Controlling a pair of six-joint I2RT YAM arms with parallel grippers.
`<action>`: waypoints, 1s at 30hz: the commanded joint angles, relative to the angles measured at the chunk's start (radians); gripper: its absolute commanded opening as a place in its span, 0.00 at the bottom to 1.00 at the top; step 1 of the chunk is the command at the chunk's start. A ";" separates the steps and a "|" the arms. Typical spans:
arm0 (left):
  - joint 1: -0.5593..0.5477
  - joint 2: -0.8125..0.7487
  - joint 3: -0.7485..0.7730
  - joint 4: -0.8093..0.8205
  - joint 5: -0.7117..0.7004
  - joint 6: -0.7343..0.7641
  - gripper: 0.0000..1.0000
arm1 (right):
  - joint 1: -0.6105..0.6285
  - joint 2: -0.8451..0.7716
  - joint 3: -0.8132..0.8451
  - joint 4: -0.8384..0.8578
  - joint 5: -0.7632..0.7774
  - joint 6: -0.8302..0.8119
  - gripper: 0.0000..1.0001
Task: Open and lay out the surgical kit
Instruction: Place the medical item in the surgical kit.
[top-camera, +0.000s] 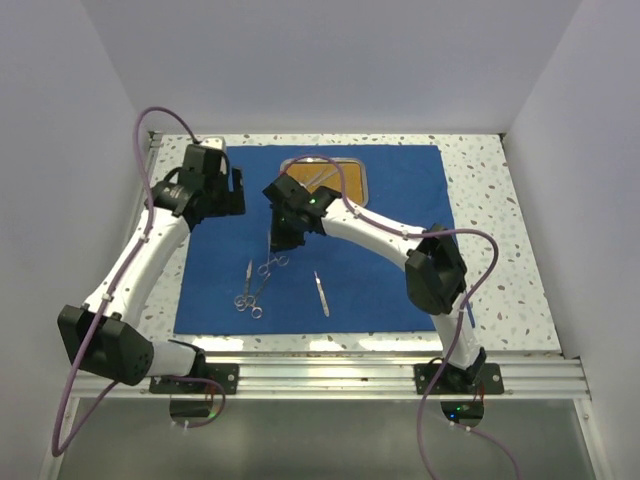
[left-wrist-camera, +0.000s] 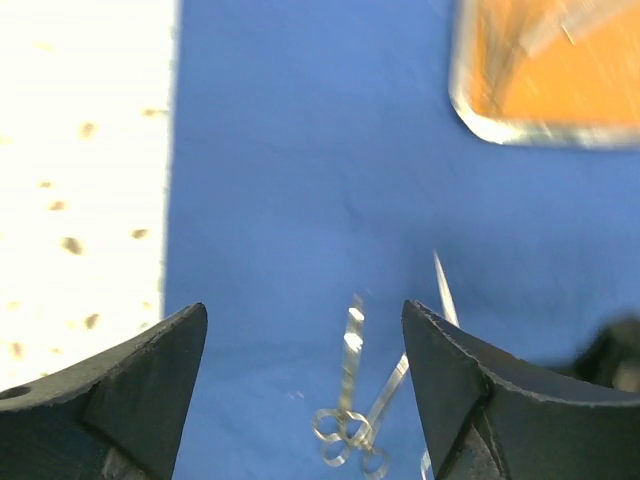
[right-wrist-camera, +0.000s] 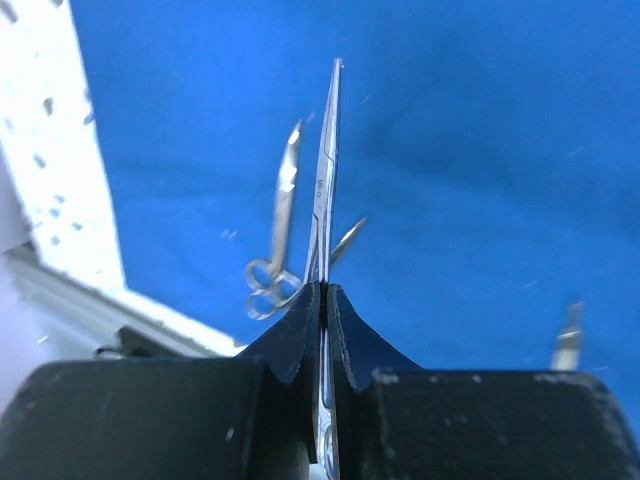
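The royal-blue cloth (top-camera: 380, 250) lies spread flat on the table. A steel tray (top-camera: 350, 183) with an orange-brown inside (left-wrist-camera: 560, 70) sits at the cloth's far edge. My right gripper (right-wrist-camera: 324, 290) is shut on slim silver scissors (right-wrist-camera: 325, 160), which it holds just above the cloth's middle (top-camera: 271, 255). Two ring-handled instruments (top-camera: 250, 292) lie crossed on the cloth below it (left-wrist-camera: 350, 410). A scalpel lies to their right. Over the cloth's far left part my left gripper (left-wrist-camera: 305, 320) hangs open, with nothing between its fingers (left-wrist-camera: 165, 360).
White speckled tabletop (top-camera: 500, 230) borders the cloth on both sides (left-wrist-camera: 80, 180). An aluminium rail (top-camera: 330, 375) with both arm bases runs along the near edge. Grey walls close in the far and side edges.
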 joint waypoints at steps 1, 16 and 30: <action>0.071 -0.038 0.074 0.046 -0.130 -0.011 0.83 | -0.014 -0.006 -0.014 0.061 -0.062 0.119 0.00; 0.105 -0.116 -0.048 0.163 -0.113 0.001 0.84 | 0.142 0.060 -0.089 0.087 -0.103 0.313 0.00; 0.105 -0.123 -0.055 0.152 -0.061 0.001 0.83 | 0.156 0.154 0.015 0.112 -0.195 0.245 0.57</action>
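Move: The right hand still holds the ring-handled medical item; the spot for it, over the finger rings of the laid-out tools, lies about 10 cm back, 7 cm left and 10 cm below. The scissors' middle is some 4 cm back and 6 cm left, the laid clamp 6 cm back and 3 cm left, the scalpel 7 cm back and 12 cm right. From the left hand the spot is roughly 14 cm back, 2 cm right and 18 cm below. The right hand carries the medical item back some 10 cm and left about 7 cm towards the scissors and laid clamp, sinking ever more steeply by about 9 cm while the fingers tip some 20 degrees nearer to vertical, then opens to about half and lets the item go on the cloth between those two. The left hand, empty and open, draws aside about 5 cm to its left and a little up, clear of the right arm. ##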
